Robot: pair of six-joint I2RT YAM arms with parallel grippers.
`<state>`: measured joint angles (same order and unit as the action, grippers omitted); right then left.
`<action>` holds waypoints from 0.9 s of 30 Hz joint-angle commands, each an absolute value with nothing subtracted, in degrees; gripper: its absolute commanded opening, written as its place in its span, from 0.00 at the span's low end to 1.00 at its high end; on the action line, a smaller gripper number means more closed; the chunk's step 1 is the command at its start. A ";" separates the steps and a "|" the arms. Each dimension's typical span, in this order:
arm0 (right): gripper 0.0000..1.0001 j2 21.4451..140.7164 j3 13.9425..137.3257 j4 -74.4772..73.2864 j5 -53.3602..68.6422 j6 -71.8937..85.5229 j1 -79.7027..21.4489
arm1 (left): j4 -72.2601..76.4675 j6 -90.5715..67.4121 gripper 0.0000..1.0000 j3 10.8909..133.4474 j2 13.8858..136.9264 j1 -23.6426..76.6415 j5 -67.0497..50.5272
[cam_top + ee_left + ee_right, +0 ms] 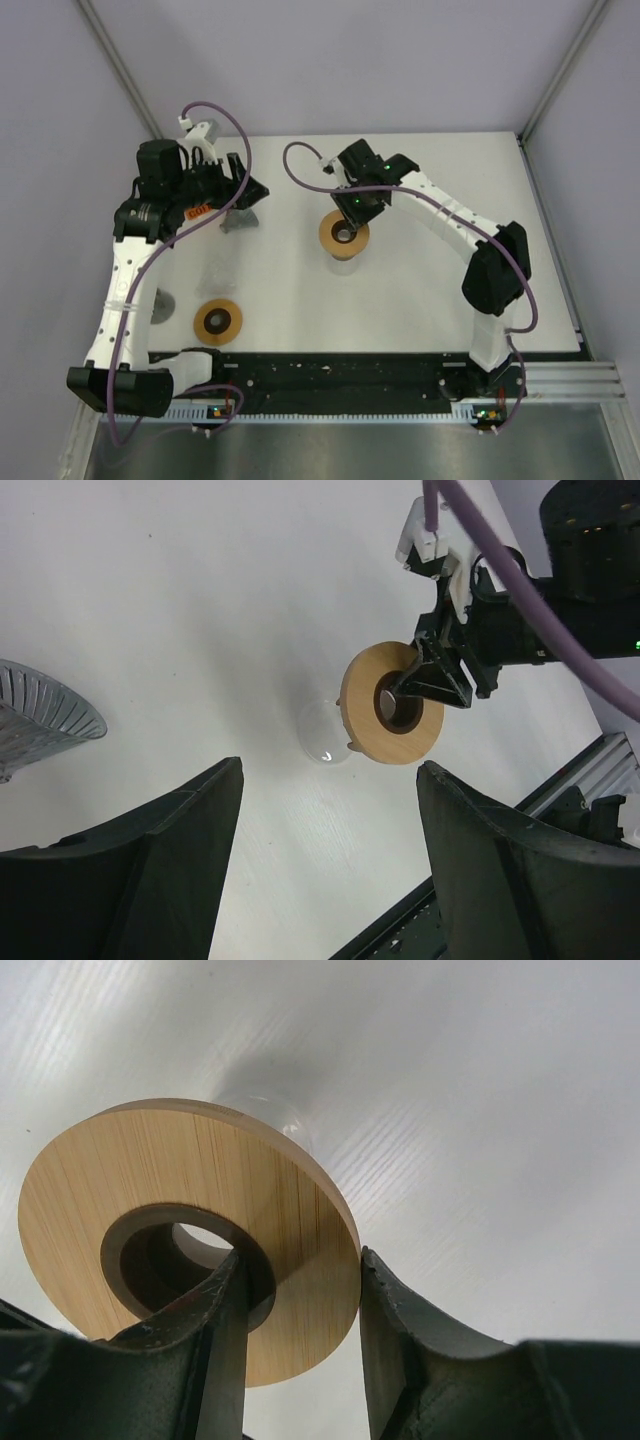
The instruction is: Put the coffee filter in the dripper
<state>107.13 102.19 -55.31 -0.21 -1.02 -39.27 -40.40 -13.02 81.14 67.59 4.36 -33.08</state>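
The dripper [343, 233] is a wooden ring with a dark hole over clear glass, standing mid-table. My right gripper [352, 212] is shut on that ring [190, 1190]: one finger sits in the hole and the other presses the outer rim. The left wrist view shows the same ring [365, 715] with the right gripper on it. A grey ribbed cone [40, 715], apparently the coffee filter, rests on the table at back left [238, 220]. My left gripper [330, 775] hovers just beside it, open, with nothing held between its fingers.
A second wooden ring [217, 321] lies near the front left. A faint clear glass piece [215, 275] stands behind it, and a small grey object [160, 305] sits under the left arm. The black rail [330, 375] runs along the near edge.
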 commanded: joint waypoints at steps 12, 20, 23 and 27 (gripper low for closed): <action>0.20 111.44 107.23 -58.80 1.41 -3.08 -39.64 | -39.02 -11.34 0.76 81.56 66.53 3.87 -33.13; 0.44 111.36 107.40 -59.06 2.90 -3.69 -39.64 | -39.02 -11.16 0.76 81.65 66.71 3.78 -33.22; 0.52 110.83 107.67 -58.98 3.86 -3.95 -39.64 | -39.20 -10.81 0.76 81.74 66.71 3.78 -33.05; 0.62 109.95 108.98 -58.97 5.27 -4.13 -39.64 | -39.81 -9.67 0.78 82.26 66.80 3.69 -32.17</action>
<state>110.89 105.08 -59.02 3.53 -3.49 -39.27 -40.75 -11.68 81.14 67.59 4.14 -32.93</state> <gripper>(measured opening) 0.592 0.766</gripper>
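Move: The glass server stands right under the wooden ring that the right hand already grips by its band: server middle about 2 cm back, 2 cm left and 7 cm below that hand. The ribbed grey cone lies some 27 cm to the hand's left and 9 cm farther out, the second wooden ring about 31 cm left and 15 cm back, both on the table. From the left hand the server is roughly 18 cm right, 1 cm ahead and 24 cm down. The wooden ring, pinched with one right finger in its hole and the other on its outer rim, is set down the last 1.5 cm onto the glass server's mouth. The right hand drops quickly, then nearly stays over it, tipping about 5 degrees and easing slightly back; late on, its fingers spread and let the ring go. ##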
